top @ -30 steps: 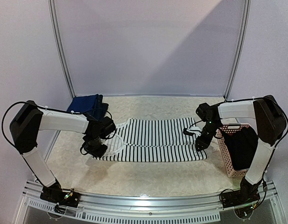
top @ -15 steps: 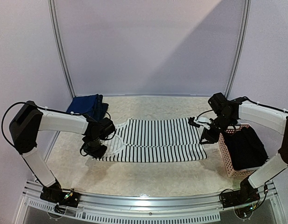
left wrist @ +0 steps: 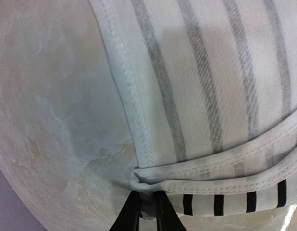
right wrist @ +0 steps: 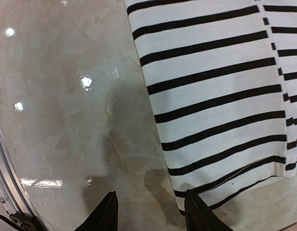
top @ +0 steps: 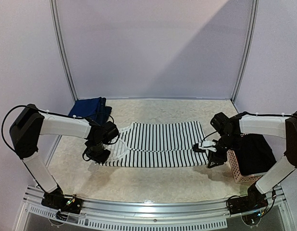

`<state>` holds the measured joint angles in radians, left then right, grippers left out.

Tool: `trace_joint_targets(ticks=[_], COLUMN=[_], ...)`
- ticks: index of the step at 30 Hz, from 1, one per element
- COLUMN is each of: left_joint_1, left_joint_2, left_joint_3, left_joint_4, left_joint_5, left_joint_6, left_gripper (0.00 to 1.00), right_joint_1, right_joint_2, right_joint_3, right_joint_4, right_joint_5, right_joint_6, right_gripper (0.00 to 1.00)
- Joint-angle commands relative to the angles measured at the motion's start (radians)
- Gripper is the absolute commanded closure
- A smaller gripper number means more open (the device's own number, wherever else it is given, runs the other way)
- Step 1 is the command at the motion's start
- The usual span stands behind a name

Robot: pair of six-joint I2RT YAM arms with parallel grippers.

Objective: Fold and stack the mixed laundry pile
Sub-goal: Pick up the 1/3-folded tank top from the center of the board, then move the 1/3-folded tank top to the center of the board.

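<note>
The black-and-white striped tank top (top: pixel 160 144) lies spread flat on the table, its length running left to right. My left gripper (top: pixel 96 155) is at its left end, shut on a bunched white hem and strap (left wrist: pixel 139 180); the left gripper (left wrist: pixel 144 214) pinches that fabric between its dark tips. My right gripper (top: pixel 210 156) hovers open at the top's near right corner. In the right wrist view the right gripper (right wrist: pixel 151 211) has bare table between its fingers, and the striped top's (right wrist: pixel 211 96) edge reaches the right fingertip (right wrist: pixel 195 209).
A folded navy piece (top: pixel 91 109) lies at the back left. At the right edge stands the pink slotted basket (top: pixel 233 164) with a black garment (top: pixel 256 151) in it. The basket stands close to the right gripper.
My right gripper has let go of the top's right edge, opened wider and swung toward the near right corner. The left gripper has kept its hold and not moved.
</note>
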<state>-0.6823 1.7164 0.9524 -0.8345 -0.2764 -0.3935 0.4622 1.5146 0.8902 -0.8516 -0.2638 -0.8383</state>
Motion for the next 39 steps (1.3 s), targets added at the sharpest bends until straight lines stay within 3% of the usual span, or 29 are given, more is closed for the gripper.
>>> trace_joint_targets(ticks=[1, 7, 12, 19, 25, 39], left_joint_1=[0.012, 0.012, 0.012, 0.011, -0.049, -0.242], left_joint_2=[0.017, 0.041, 0.064, 0.063, -0.009, -0.035], left_joint_3=[-0.038, -0.041, -0.039, -0.056, -0.138, -0.22], left_joint_4=[-0.016, -0.036, -0.053, -0.092, -0.087, -0.188], left_joint_5=[0.041, 0.039, 0.031, 0.065, 0.118, 0.075], left_joint_6=[-0.017, -0.019, -0.02, -0.093, -0.205, -0.437], left_gripper=[0.87, 0.87, 0.87, 0.87, 0.87, 0.87], right_joint_1=[0.023, 0.037, 0.057, 0.11, 0.231, 0.29], right_joint_2=[0.059, 0.065, 0.064, 0.083, 0.003, -0.194], right_joint_3=[-0.032, -0.086, -0.097, -0.109, -0.161, -0.205], right_joint_4=[0.078, 0.194, 0.188, 0.162, 0.074, -0.123], right_joint_5=[0.052, 0.149, 0.17, 0.212, 0.233, 0.173], right_joint_6=[-0.044, -0.045, -0.051, -0.057, -0.054, -0.045], right_gripper=[0.54, 0.58, 0.65, 0.86, 0.87, 0.85])
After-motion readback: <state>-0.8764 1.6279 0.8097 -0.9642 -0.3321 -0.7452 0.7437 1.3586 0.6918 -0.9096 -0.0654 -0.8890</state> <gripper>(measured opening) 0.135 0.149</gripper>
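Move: The left fingers already pinch the striped tank top's near left corner close above the board; from them the board's near edge lies some 19 cm straight back, the tank top's middle about 10 cm ahead and 22 cm to the right, and the navy stack roughly 28 cm ahead and 5 cm left. The half-open right hand has the tank top's near right corner about 2 cm ahead and 4 cm below; the basket's middle is about 4 cm ahead and 17 cm right. The right hand drops about 3 cm onto the tank top's near right corner, eases forward a couple of centimetres and closes its fingers there, then draws straight back towards the board's near edge by nearly 10 cm, rising about 1 cm and turning some 15 degrees counter-clockwise. The left hand first stays put with its pinch on the other near corner, then drags that corner level and back about 7 cm alongside, keeping its hold. ##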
